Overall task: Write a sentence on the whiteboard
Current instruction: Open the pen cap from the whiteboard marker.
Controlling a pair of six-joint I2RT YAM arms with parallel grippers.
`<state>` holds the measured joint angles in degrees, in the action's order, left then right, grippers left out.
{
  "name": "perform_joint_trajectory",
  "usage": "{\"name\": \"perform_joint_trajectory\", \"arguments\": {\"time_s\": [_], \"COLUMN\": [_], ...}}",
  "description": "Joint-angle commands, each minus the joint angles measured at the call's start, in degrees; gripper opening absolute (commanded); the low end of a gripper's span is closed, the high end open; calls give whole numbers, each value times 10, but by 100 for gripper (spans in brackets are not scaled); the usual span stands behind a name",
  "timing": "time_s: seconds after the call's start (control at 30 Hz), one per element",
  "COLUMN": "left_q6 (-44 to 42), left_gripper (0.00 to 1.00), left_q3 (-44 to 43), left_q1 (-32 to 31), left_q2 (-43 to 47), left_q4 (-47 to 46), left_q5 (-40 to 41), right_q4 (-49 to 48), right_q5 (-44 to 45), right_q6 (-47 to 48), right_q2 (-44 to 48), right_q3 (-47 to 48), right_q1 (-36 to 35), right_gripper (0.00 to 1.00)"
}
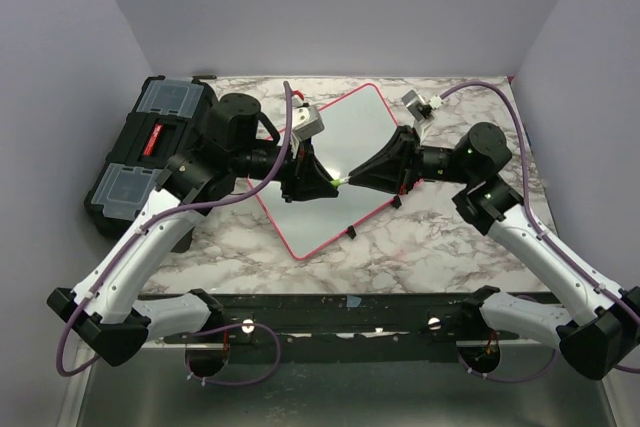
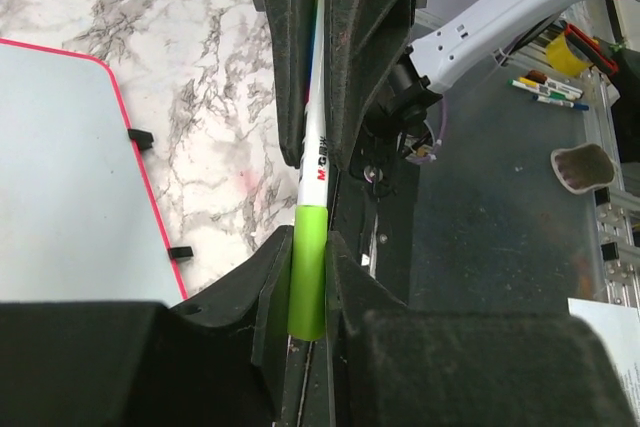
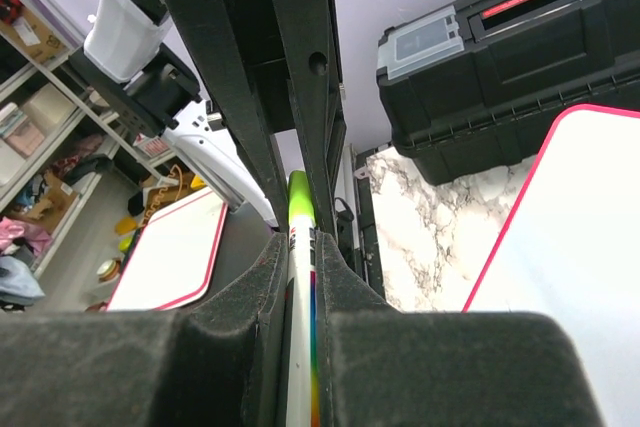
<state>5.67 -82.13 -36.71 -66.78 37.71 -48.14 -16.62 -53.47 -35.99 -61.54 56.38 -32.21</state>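
The whiteboard (image 1: 350, 137), white with a red-pink rim, lies tilted on the marble table; its visible face (image 2: 60, 177) (image 3: 580, 217) is blank, and no sentence shows on it. Both grippers meet above its near-centre, end to end along one marker (image 1: 341, 181). My left gripper (image 1: 325, 185) (image 2: 309, 247) is shut on the marker's green cap (image 2: 309, 267). My right gripper (image 1: 358, 179) (image 3: 300, 247) is shut on the white barrel (image 3: 300, 287), which has a rainbow stripe. The green cap (image 3: 299, 197) sticks out past the right gripper's fingers.
A black toolbox (image 1: 150, 147) (image 3: 500, 57) with clear lid compartments stands at the table's left edge. Small black clips (image 1: 352, 234) (image 1: 397, 202) sit along the board's near rim. Purple walls close in the back and sides. Off the table lies a second white board (image 3: 170, 252).
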Motion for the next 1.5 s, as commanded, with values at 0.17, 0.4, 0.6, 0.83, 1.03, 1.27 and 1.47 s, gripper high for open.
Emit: {"name": "perform_joint_trajectory", "arguments": {"time_s": [0.17,0.4,0.6,0.83,1.03,1.27,1.47], "left_q6": [10,29,45,73,86,84,80], "left_gripper": [0,0,0,0,0,0,0], "left_q3": [4,53,105,164,199,226,231], "left_q1": [1,15,51,91,113,139,164], "left_q2": [9,32,53,82,97,119,132], "left_q4": [-43,-77,-99,-143,-165,-169,-157], "left_q5": [17,44,59,47,40,21,14], "right_q4": [76,118,148,164,165,182,190], "right_q5": [93,214,269,302,316,314,315], "right_q6": [32,35,36,42,45,43,42], "right_q2": [14,47,68,81,91,98,107], "right_q3": [-12,-35,-46,-51,-55,-55,-46], "right_q1": [-2,-1,-1,0,6,14,17], "right_gripper": [1,1,1,1,1,1,1]}}
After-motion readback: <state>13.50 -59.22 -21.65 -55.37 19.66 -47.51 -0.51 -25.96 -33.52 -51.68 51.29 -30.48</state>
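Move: The green cap sits between the left fingers, its middle about 1 cm to the right of that hand's point, and lies some 5 cm to the left of the right hand, about level with both. The marker's barrel is in the right grip, roughly 6 cm to the left hand's right. From the left hand, the whiteboard's middle is about 17 cm ahead, 2 cm right and 33 cm below; its nearest black clip is about 3 cm ahead, 6 cm right and equally low. Cap and barrel stay pinched, one in each hand, while both hands ease together some 3 cm forward and 4 cm down, the right turning clockwise. Then they part quickly along the pen, left hand leftward and right hand rightward, each about 5 cm out from its start and farther forward. The right ends turned some 30 degrees clockwise, the left about 15 counter-clockwise; neither grip opens. ##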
